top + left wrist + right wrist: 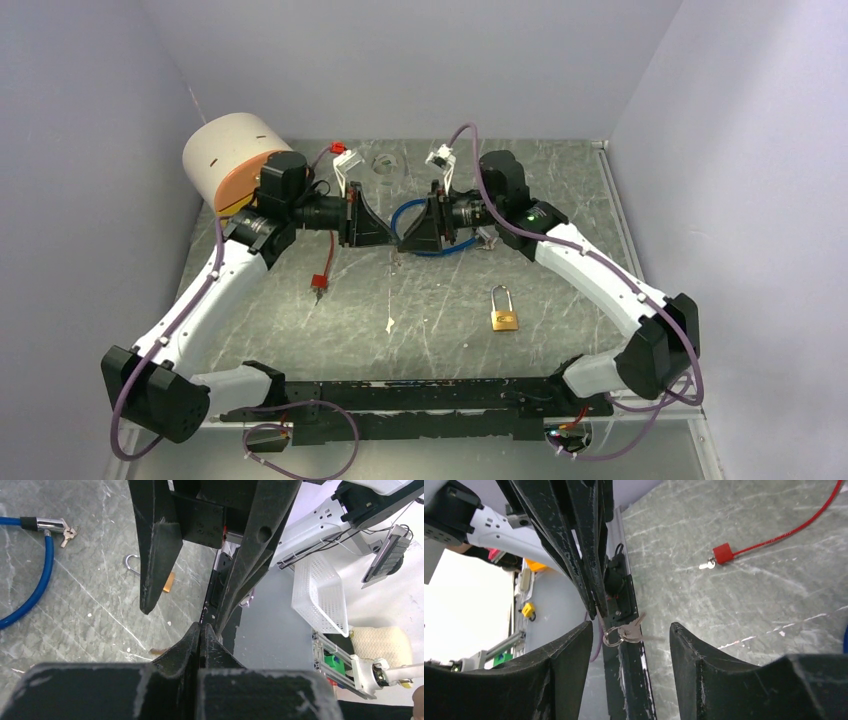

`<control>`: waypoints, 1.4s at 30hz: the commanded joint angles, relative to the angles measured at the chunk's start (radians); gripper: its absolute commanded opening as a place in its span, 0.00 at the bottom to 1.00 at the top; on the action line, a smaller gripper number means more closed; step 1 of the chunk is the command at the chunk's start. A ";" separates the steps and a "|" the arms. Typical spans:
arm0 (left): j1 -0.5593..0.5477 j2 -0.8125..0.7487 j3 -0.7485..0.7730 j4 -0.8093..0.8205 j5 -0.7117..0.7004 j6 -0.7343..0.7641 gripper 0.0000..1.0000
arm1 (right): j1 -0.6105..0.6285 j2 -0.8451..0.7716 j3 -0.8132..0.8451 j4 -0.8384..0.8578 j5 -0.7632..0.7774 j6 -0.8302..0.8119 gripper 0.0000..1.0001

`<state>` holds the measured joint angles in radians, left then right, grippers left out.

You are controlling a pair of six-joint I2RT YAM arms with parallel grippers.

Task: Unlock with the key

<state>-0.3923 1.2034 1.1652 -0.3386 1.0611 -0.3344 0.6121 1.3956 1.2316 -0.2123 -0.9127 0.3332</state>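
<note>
The key (633, 632) hangs on a small ring with another key, pinched at the tips of my left gripper (596, 608), which is shut on it. My right gripper (630, 626) is open, and the keys dangle between its two fingers without touching them. From above, the left gripper (388, 238) and right gripper (404, 243) meet tip to tip over the middle of the table. In the left wrist view my left gripper (201, 626) is pressed shut and the key is mostly hidden. The brass padlock (504, 318) lies flat at the front right, and is partly seen as padlock (169, 582).
A blue cable lock (40, 580) with its own keys lies behind the right gripper. A red lock (320, 282) on a red cable lies left of centre. A white and orange cylinder (228, 160) stands at the back left. The black base rail (420, 400) runs along the near edge.
</note>
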 commanded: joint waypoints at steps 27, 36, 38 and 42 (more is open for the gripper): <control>-0.003 -0.165 -0.163 0.534 -0.224 -0.361 0.03 | 0.003 -0.135 -0.227 0.708 0.036 0.413 0.30; -0.003 -0.176 -0.179 0.581 -0.237 -0.394 0.03 | 0.004 -0.129 -0.225 0.712 0.029 0.416 0.20; -0.003 -0.180 -0.182 0.583 -0.244 -0.396 0.03 | 0.005 -0.127 -0.222 0.716 0.026 0.418 0.15; -0.003 -0.196 -0.193 0.597 -0.272 -0.398 0.03 | 0.005 -0.127 -0.228 0.723 0.027 0.417 0.09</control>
<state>-0.3935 1.0447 0.9844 0.1898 0.8276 -0.7223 0.6125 1.2934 1.0042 0.4416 -0.8726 0.7513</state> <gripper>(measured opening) 0.032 0.099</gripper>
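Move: The small keys hang at the shut tips of the left fingers, about 2 cm to that hand's right and 1 cm below it, and lie between the open right fingers, some 2 cm to the right hand's left and level with it. Counted from the right hand, with the table things all about 29 cm below, the brass padlock is some 20 cm right and 2 cm ahead. The red cable lock's body is about 16 cm left and 9 cm ahead, the blue cable ring's middle roughly 22 cm ahead and 9 cm right. Upward together, each by about 6 cm, the hands rise tip to tip. The left keeps its shut grip on the keys, drifts 2 cm forward and tilts and swings its fingertips up and forward. The right tips its fingers up nearly 20 degrees around the keys, narrows, reopens a little, then closes almost shut on the protruding key. ##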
